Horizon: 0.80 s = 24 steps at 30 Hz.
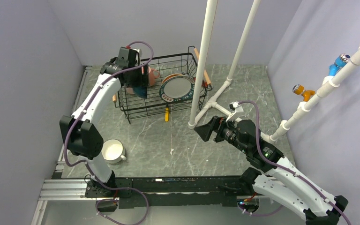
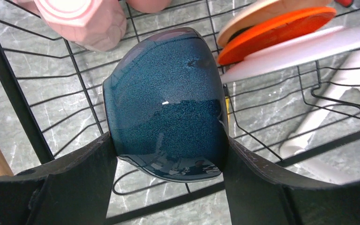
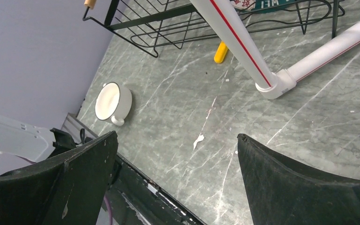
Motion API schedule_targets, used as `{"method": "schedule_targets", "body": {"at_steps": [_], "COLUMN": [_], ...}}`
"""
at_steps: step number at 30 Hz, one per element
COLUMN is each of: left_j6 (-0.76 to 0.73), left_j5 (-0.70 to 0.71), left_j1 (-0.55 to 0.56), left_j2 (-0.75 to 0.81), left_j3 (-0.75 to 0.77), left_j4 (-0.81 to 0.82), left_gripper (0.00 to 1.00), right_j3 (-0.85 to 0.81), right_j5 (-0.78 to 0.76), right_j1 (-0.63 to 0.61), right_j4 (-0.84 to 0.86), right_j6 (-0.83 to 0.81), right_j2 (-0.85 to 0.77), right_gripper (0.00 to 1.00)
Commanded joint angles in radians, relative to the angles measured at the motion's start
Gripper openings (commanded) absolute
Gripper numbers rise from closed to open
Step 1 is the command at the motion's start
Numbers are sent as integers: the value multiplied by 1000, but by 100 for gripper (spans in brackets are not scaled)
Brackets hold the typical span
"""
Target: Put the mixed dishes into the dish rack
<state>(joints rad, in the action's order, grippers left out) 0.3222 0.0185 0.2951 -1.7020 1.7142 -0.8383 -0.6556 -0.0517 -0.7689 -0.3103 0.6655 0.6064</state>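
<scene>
My left gripper [image 1: 138, 80] reaches into the dish rack [image 1: 168, 57], its fingers pressed on both sides of the dark-blue bowl [image 2: 166, 103], which is turned on its side over the rack's wires [image 2: 9, 89]. Beside it in the rack are a pink mug [image 2: 86, 18], the cream dish with the orange-red underside [image 2: 274, 30] and the big plate with the dark patterned rim [image 1: 177, 89], leaning on edge. The white handled cup [image 1: 112, 151] stands on the table near the left arm's base. My right gripper [image 1: 206, 129] hovers open and empty over the table's middle.
A white pipe frame [image 1: 201, 61] rises just right of the rack, with its foot [image 3: 274, 86] on the table. A small yellow tool [image 1: 167, 113] lies at the rack's front edge. Purple walls close in on the left and right.
</scene>
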Motion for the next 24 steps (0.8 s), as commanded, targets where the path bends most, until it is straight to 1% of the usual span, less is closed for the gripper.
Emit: {"method": "schedule_targets", "body": {"at_steps": [1,7,12,17,24], "left_j6": [-41,-59,-42,14,68], "left_j5": [70,111,116,208,329], "left_j1": [-1,-1,6,27,55], "left_j2": [-15,-49,-105,-188,-252], "left_j3": [87,51,94,178,238], "left_j4": [36,55,37,-42,-129], "left_gripper": [0,0,0,0,0], "right_j3": [-41,-35,-36,-28,-26], "right_j5": [-30,-22,-16,-17,-16], "right_j1": [3,7,10,12,13], "right_j4": [-9,3,9,9,1], "right_j6": [-26,-27,-27,-21,-21], "right_j2": [-15,-3,6,0,-6], "right_gripper": [99,99,99,99,99]}}
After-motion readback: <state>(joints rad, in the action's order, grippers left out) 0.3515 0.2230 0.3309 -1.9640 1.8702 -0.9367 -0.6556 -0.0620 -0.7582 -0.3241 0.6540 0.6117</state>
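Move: The left hand already grips the blue bowl above the rack; the open floor beneath lies about 15 cm down, 3 cm ahead and 1 cm left. The nearer pink mug is some 5 cm ahead and 5 cm left, the second mug roughly 7 cm ahead and 3 cm right, the plates 14 cm right and 2 cm ahead. From the right hand, that spot is about 20 cm ahead and 27 cm left. Left hand lowers the gripped bowl about 7 cm into the rack, easing 3 cm forward and tilting some 15 degrees. ##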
